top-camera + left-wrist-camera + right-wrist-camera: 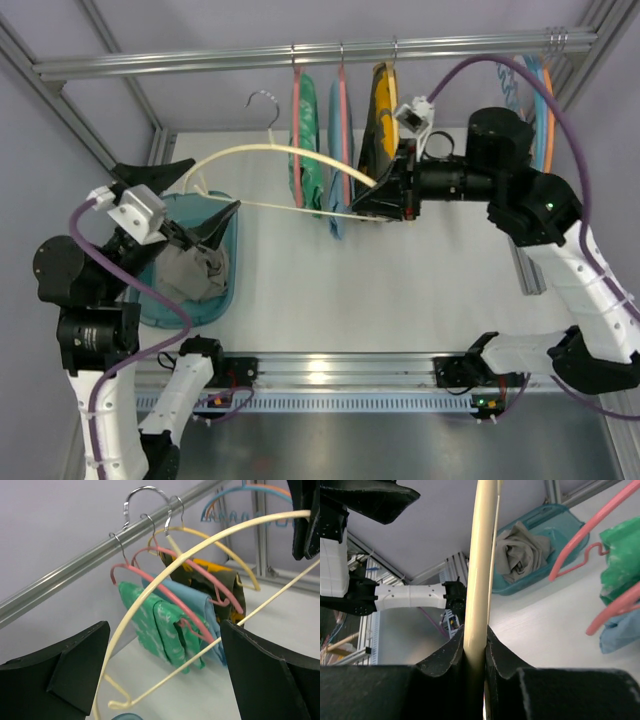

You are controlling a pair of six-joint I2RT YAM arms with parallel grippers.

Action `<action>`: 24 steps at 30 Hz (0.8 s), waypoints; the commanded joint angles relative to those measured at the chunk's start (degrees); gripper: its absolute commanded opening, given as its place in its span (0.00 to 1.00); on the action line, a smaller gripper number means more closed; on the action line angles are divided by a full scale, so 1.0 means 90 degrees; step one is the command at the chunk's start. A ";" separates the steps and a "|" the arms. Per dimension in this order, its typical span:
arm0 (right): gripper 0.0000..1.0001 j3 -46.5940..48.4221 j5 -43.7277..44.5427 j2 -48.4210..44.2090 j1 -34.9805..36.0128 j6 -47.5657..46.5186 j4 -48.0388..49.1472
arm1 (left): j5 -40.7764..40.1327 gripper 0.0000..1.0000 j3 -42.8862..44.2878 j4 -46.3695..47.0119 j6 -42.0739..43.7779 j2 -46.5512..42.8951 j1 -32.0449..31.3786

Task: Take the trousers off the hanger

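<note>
The grey trousers (195, 268) lie crumpled in a teal basket (160, 315) at the left, off the hanger; the right wrist view also shows the trousers (520, 550). The cream hanger (290, 152) hangs level above the table, bare, with its metal hook (262, 100) pointing to the back. My right gripper (375, 200) is shut on the hanger's right end, the jaws pinching the hanger's rod (480, 580). My left gripper (215, 185) stands wide open at the hanger's left end. The hanger's thin bar (177, 673) runs between the spread fingers (270, 675) without touching them.
A metal rail (200, 60) crosses the back with pink hangers carrying a green garment (305, 140) and a blue one (337, 150), and a pale yellow hanger carrying a yellow-and-black one (383, 115). Blue and orange hangers (545, 100) hang at the far right. A frame post (525, 270) stands at the table's right edge.
</note>
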 commanded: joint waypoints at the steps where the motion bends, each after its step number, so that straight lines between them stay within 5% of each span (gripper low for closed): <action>1: 0.00 -0.0036 -0.0442 -0.0746 -0.0586 -0.0002 0.0724 | -0.0535 0.98 0.0408 0.1267 -0.2184 0.0187 -0.0005; 11: 0.00 -0.0826 -0.0716 -0.2737 -0.2813 0.0301 0.0648 | -0.1065 0.98 0.0575 0.1600 -0.3311 0.0509 -0.0005; 24: 0.00 -0.1384 0.1078 -0.5258 -0.5372 -0.0910 -0.1744 | -0.1603 0.98 -0.0236 0.1756 -0.3166 0.0568 -0.0005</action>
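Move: Off to the right hand's right, about 27 cm, and some 20 cm ahead hang the empty blue and orange hangers, its goal with the emptied yellow one. Nearer, roughly 18 cm ahead and 8 cm lower, hang the camouflage trousers 3 cm right, blue trousers 5 cm left and green trousers 12 cm left. From the left hand, the green trousers lie 17 cm ahead, 12 right, 10 below; the empty hangers 20 ahead, 51 right. Swinging the still-pinched yellow hanger away from the left hand's open fingers, the right hand sweeps about 20 cm right and 9 cm back, arching up and then sinking, while it turns clockwise nearly 50 degrees to bring the hook towards the empty hangers. The left hand, fingers staying wide, rises over 6 cm and rolls its left side down, then eases forward and partly down, facing the green trousers. ##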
